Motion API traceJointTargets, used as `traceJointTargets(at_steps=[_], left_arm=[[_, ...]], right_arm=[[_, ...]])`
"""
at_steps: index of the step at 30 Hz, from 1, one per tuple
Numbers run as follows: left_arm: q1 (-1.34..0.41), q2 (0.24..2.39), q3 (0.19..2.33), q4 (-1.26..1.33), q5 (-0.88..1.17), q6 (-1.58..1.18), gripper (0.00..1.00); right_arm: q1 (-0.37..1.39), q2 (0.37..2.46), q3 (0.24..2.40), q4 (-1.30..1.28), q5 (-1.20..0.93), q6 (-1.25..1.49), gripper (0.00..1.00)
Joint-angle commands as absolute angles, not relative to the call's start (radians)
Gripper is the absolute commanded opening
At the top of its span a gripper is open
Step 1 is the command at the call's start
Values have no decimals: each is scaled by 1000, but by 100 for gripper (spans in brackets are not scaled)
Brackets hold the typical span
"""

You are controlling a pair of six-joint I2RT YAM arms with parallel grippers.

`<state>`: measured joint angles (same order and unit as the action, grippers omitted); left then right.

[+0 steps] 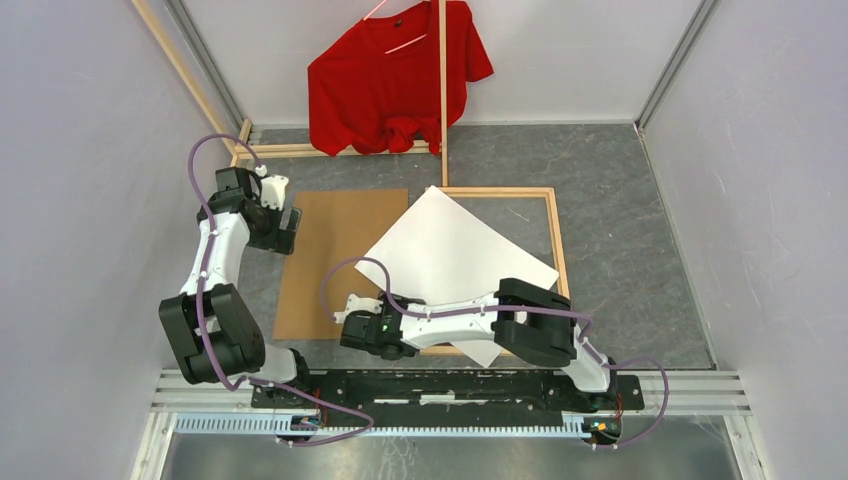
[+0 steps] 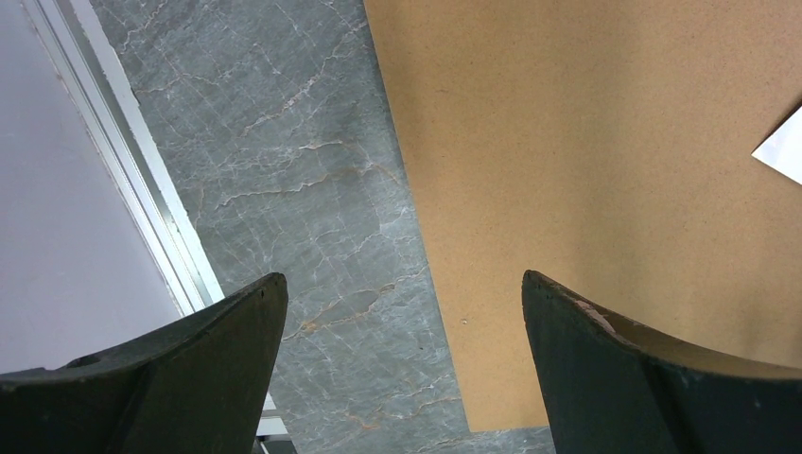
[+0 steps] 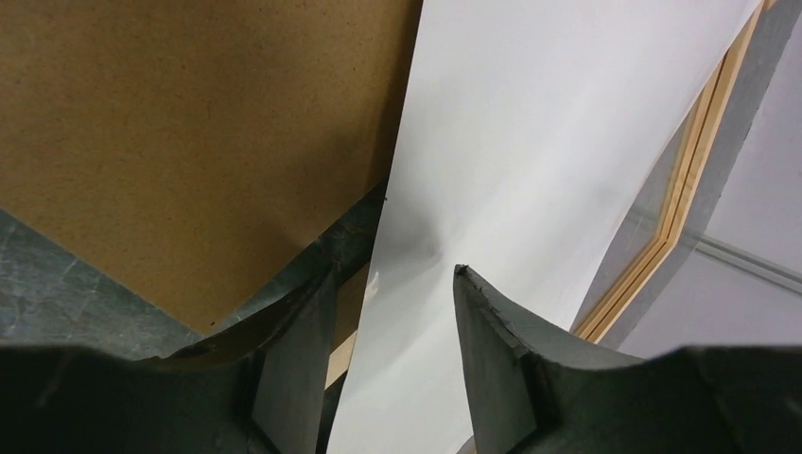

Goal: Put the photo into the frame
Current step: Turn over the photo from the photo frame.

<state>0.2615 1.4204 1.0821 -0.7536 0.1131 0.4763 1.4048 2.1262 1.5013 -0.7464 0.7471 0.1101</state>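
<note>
The photo (image 1: pixel 455 250) lies white back up, turned askew over the frame (image 1: pixel 553 240), a thin light-wood rectangle on the grey table. My right gripper (image 1: pixel 385 318) is at the photo's near-left edge. In the right wrist view the photo (image 3: pixel 530 142) runs between the two jaws of that gripper (image 3: pixel 392 274), which stand apart with a gap on each side of the sheet; the frame (image 3: pixel 681 199) shows at the right. My left gripper (image 1: pixel 290 225) hangs wide open and empty over the left edge of the brown backing board (image 1: pixel 335 260). It (image 2: pixel 402 284) holds nothing.
The backing board (image 2: pixel 586 142) lies flat left of the frame, touching the photo's corner (image 2: pixel 785 147). A red T-shirt (image 1: pixel 390 80) hangs at the back wall beside an upright wooden slat (image 1: pixel 443 90). More slats (image 1: pixel 290 150) lie at the back left. Walls close in both sides.
</note>
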Motion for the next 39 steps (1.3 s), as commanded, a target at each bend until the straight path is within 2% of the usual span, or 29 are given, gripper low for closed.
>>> traceJointTargets(at_steps=[1, 19, 24, 26, 29, 35, 39], left_arm=[[265, 1420, 1124, -750, 120, 476, 100], [264, 1419, 1127, -750, 121, 475, 100], [265, 1415, 1127, -751, 122, 473, 100], [265, 1411, 1128, -753, 125, 475, 100], [264, 1407, 1129, -756, 129, 476, 100], [264, 1397, 1128, -762, 132, 479, 100], [264, 1392, 1126, -762, 134, 482, 100]], right_arm=[[1396, 2135, 1485, -701, 787, 111, 54], [1390, 2150, 1627, -687, 881, 84, 17], [1373, 2138, 1669, -740, 885, 137, 14], [1346, 2126, 1698, -793, 842, 198, 11], [1299, 2070, 1690, -776, 731, 270, 0], [1212, 1972, 1651, -682, 509, 449, 0], [1169, 1956, 1664, -710, 460, 657, 0]])
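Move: The photo, white side up, lies across the frame with its near-left edge running between the right hand's open fingers; its middle is about 11 cm ahead of that hand, 6 cm to the right and 2 cm below. The frame's middle is some 12 cm ahead and 14 cm right, the brown board's about 13 cm ahead and 20 cm left, both 3 cm below. From the left hand the photo's middle is roughly 39 cm right, 8 cm back and 10 cm below. The right hand's half-open fingers shut on the photo's near-left edge and pinch it, the hand creeping forward as they close after a very slight dip. It then carries the edge up and forward, about 7 cm each way over the whole move, drifting a little left, while the wrist rolls its left side up some 30 degrees and swings about 20 degrees clockwise. ##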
